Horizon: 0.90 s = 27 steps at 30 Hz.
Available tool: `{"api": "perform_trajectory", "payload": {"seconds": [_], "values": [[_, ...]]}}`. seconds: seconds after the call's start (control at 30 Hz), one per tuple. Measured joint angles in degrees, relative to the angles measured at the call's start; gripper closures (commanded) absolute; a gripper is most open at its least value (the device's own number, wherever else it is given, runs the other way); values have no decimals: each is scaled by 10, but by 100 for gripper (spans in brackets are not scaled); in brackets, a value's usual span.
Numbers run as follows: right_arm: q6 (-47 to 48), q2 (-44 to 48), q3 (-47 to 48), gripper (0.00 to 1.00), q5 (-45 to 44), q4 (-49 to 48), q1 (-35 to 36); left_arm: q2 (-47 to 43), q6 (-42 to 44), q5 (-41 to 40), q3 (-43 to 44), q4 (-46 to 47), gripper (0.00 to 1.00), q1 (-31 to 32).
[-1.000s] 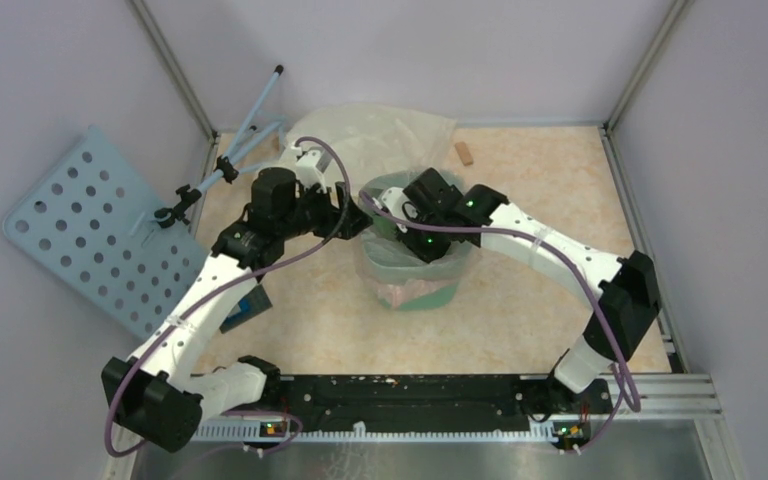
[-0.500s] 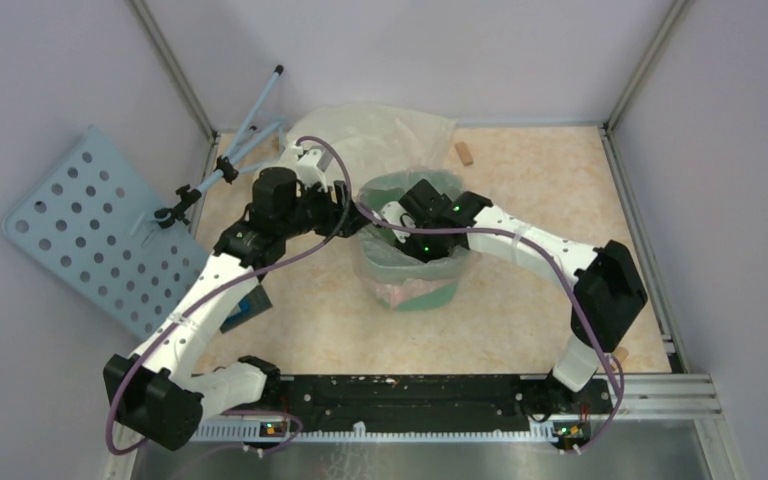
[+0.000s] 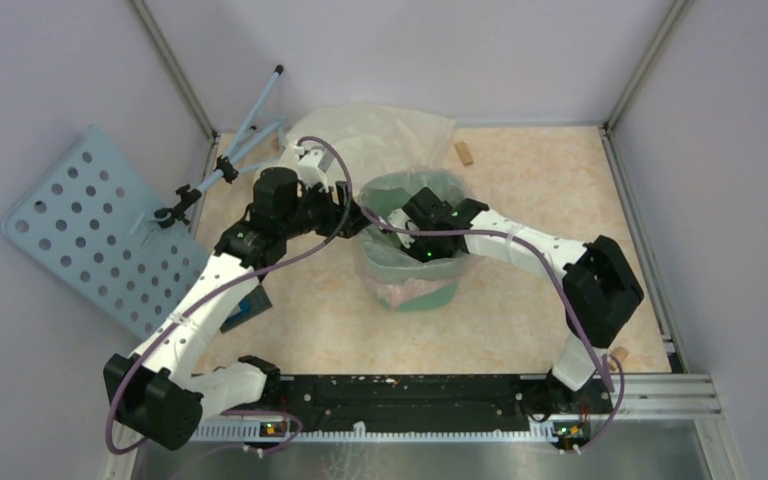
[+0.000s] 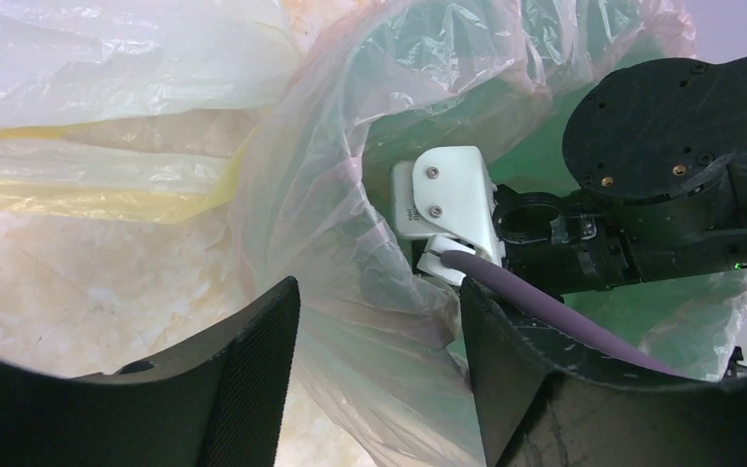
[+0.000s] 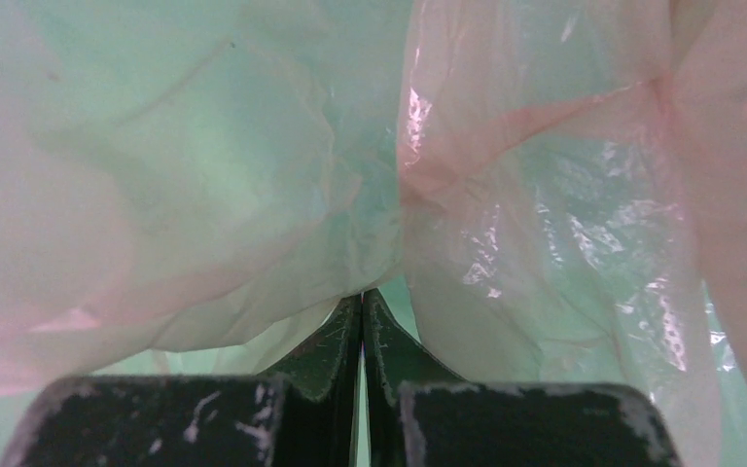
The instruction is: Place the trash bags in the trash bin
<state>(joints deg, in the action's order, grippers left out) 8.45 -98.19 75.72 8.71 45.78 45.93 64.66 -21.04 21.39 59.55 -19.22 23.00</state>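
The mint-green trash bin stands mid-table with the thin pale-pink trash bag lining it and draped over its rim. My left gripper is at the bin's left rim. In the left wrist view it is open, one finger outside and one inside, with a fold of the bag between them. My right arm's wrist reaches down into the bin, hiding its fingers from above. In the right wrist view the right gripper is shut, its tips against the bag's film, green wall behind.
A larger pale-yellow bag lies behind the bin, also beside the left gripper. A blue perforated board and blue rods stand at the left. Small wooden blocks lie on the table, and a dark flat object lies under the left arm.
The right arm has moved down, its wrist sinking further into the bin. The left gripper has kept its place at the rim, its jaws slightly narrower.
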Motion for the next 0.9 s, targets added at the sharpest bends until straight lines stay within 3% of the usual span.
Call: {"api": "perform_trajectory", "payload": {"seconds": [0.13, 0.37, 0.9], "values": [[-5, -7, 1, 100, 2, 1, 0, 0, 0, 1, 0, -3, 18, 0], [-12, -42, 20, 100, 2, 9, 0, -9, 0, 0, 24, -31, 9, 0], [-29, -78, 30, 100, -13, -10, 0, -97, 22, -76, 83, -69, 6, 0]]}}
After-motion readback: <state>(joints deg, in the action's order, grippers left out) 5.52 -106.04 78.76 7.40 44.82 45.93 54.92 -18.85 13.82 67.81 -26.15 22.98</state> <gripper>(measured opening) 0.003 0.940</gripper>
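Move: Down inside the bin, the shut right fingers are already in the folds of the pink bag lining it; the bin's middle lies about 4 cm above that hand, 3 cm ahead and 3 cm left. From the left hand, at the bag's rim, the bin's middle is some 11 cm right, 2 cm back and 13 cm down. The white bag lies about 22 cm ahead of the left hand, level sideways, and 24 cm down. Backing off the bag's near-left rim, the left hand opens wider, then rises about 9 cm, drifting some 3 cm left and 2 cm back as its fingers tip up roughly 15 degrees. Meanwhile the right hand, fingers kept shut, pushes about 3 cm farther down among the bag's folds inside the bin, edging slightly forward and left. ##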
